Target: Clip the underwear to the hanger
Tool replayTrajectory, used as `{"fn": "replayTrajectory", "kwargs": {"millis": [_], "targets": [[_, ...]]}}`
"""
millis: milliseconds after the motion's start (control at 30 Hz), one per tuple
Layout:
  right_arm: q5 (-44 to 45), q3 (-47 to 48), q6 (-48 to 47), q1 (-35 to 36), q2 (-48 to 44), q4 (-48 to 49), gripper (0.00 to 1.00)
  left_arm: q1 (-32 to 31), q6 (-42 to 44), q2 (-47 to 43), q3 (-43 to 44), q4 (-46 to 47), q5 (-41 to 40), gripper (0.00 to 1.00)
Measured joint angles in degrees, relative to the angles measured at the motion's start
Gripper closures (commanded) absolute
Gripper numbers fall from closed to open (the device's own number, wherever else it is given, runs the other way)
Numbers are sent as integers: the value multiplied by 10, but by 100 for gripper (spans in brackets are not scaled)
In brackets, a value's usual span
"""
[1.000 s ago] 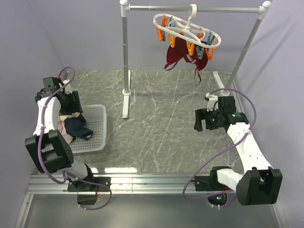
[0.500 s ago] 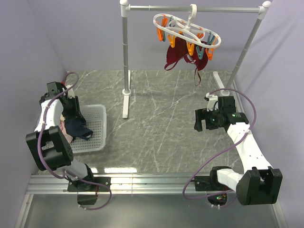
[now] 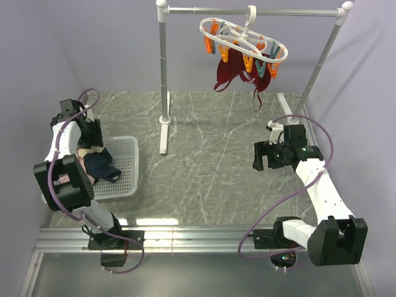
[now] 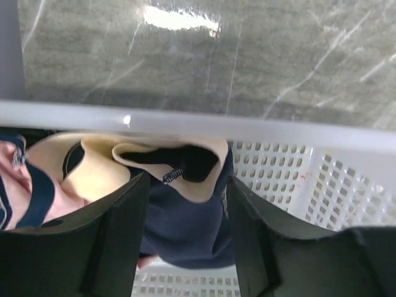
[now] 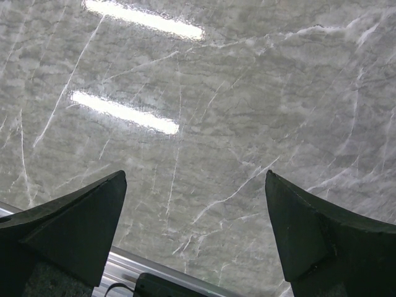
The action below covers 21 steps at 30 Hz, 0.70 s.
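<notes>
The navy underwear (image 3: 102,166) lies crumpled in the white basket (image 3: 125,179), its beige lining (image 4: 93,176) turned up. My left gripper (image 3: 93,143) hovers over the basket's far-left part. In the left wrist view its fingers (image 4: 120,235) stand apart with the navy fabric (image 4: 185,219) lying between and below them, so the left gripper (image 4: 187,179) is open. The white ring hanger (image 3: 244,38) with orange and teal clips hangs from the rail at the top. My right gripper (image 3: 260,156) is wide open above bare marble, with nothing between its tips (image 5: 195,176).
A maroon garment (image 3: 238,74) hangs clipped to the hanger. The grey rail stand (image 3: 163,80) has its post and foot at centre left and a slanted leg (image 3: 318,68) at right. A pink garment (image 4: 12,179) lies in the basket (image 4: 297,179) beside the underwear.
My left gripper dipped toward the basket with its jaws narrowing. The underwear stays in the basket. The right arm has not moved.
</notes>
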Motion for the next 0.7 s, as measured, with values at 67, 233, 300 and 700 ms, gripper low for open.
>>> {"fn": "replayTrajectory", "kwargs": {"millis": [67,233,300,700], "targets": [[0,0,0,0,1,0,0,0,0,14,8,2,0,48],[0,0,0,0,2,0,0,0,1,36,14,3,3,69],[-1,0,0,0,3,0,0,0,1,43,21,1,9,85],[-19,12,-1,0,4,-12,1,0,-1,-36,87,-83,86,100]]}}
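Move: The left gripper hangs half open, pointing down into the basket just above the navy underwear; its beige inner edge lies about 1 cm ahead and 2 cm below. The garment's navy body spreads some 4 cm back and 2 cm right of the hand, the pink underwear about 6 cm left and 4 cm back. The basket's far rim runs roughly 4 cm ahead, slightly higher. From the right hand, the beige edge lies about 58 cm left, 8 cm ahead, 5 cm lower. Dip the left gripper about 1.5 cm, easing some 1 cm forward, while closing its half-open fingers fully on the beige edge of the navy underwear. Once they pinch it, draw the cloth up with gathering speed, some 8 cm from the lowest point, veering 2 to 3 cm right. ##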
